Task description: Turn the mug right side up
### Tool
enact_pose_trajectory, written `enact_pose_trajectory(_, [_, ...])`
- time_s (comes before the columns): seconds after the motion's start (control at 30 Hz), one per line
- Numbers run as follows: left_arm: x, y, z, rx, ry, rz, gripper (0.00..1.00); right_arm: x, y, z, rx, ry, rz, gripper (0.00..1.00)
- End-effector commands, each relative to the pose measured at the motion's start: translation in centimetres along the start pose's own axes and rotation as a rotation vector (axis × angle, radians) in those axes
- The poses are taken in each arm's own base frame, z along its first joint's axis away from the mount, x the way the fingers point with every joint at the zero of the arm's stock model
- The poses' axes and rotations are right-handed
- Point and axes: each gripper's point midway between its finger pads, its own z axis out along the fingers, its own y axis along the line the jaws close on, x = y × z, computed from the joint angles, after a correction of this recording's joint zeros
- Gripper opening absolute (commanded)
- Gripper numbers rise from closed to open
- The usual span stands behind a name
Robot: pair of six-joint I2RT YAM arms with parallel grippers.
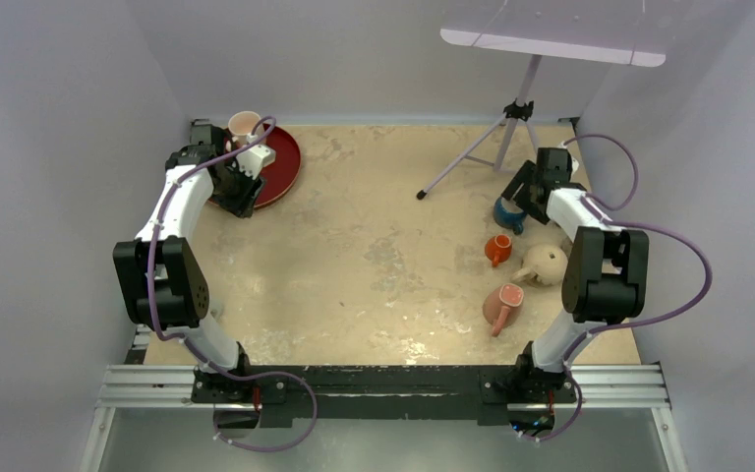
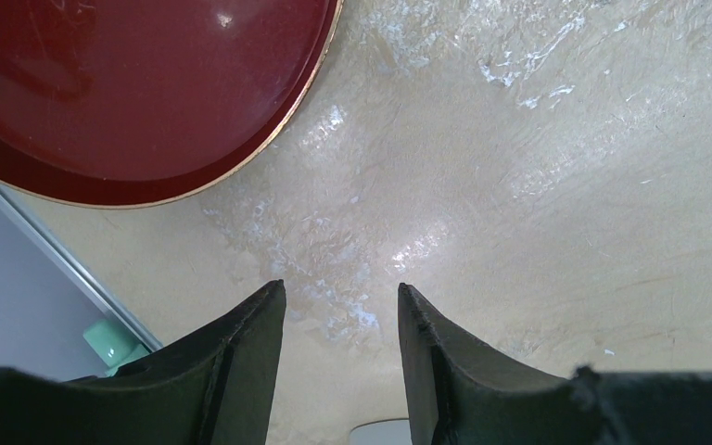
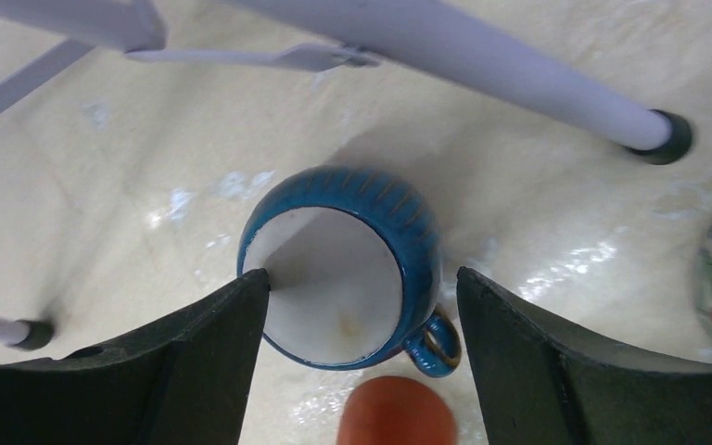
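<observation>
The blue mug (image 3: pixel 385 218) with a white underside and a small gold-ringed handle (image 3: pixel 434 345) stands on the table, its bottom facing up toward the right wrist camera. My right gripper (image 3: pixel 362 273) hangs just over it, open. The left fingertip sits at the edge of the mug's bottom and the right finger stands apart from the handle. In the top view the mug (image 1: pixel 504 213) is partly hidden under that gripper (image 1: pixel 517 200). My left gripper (image 2: pixel 338 289) is open with nothing between its fingers, over bare table beside the red plate (image 2: pixel 148 102).
A tripod (image 1: pixel 511 128) stands just behind the blue mug, its legs (image 3: pixel 519 69) close above it. An orange mug (image 1: pixel 497 249), a beige pot (image 1: pixel 543 264) and a pink mug on its side (image 1: pixel 502 305) lie nearby. A pink cup (image 1: pixel 244 125) sits on the red plate (image 1: pixel 285 167).
</observation>
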Motion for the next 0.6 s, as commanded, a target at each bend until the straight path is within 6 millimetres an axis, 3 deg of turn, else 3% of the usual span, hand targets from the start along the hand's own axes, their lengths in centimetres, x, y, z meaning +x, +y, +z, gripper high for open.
enact_pose_trajectory(0.0, [-0.7,0.1,-1.4,-0.020,-0.037,0.002,0.52,3.4,3.1,-1.0,-0.177,0.092,-0.010,0.77])
enact_pose_trajectory(0.13, [-0.8,0.2,-1.4,-0.021,-0.038,0.005,0.52,5.1,5.2,-2.5,-0.216,0.115,-0.038,0.76])
enact_pose_trajectory(0.3, [-0.7,0.2,-1.2,-0.020,-0.029,0.004,0.52,8.0,9.4,-4.6,-0.294,0.174,-0.133,0.76])
enact_pose_trajectory(0.57, [-0.6,-0.1,-1.1,-0.009,-0.032,0.007,0.52,11.6,13.5,-7.2,-0.425,0.260,-0.251,0.76])
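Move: The right hand's spread fingers already straddle the blue upside-down mug, its middle only about 1 cm ahead, 1 cm left and 3 cm below. From that mug, the small red mug stands some 10 cm back and 3 cm left, the cream mug about 14 cm back and 11 cm right, and the tripod's left foot 26 cm left and 6 cm ahead. From the left hand the blue mug is roughly 75 cm right, 3 cm ahead and 9 cm lower. Leftward, quick and nearly level, the right hand sweeps about 17 cm past the far side of the small red mug, easing back a few centimetres as it goes. The wrist turns some 25 degrees counter-clockwise and rolls its left side up a little. The fingers stay wide open around the blue mug, the right one shoving it along from its right side. ##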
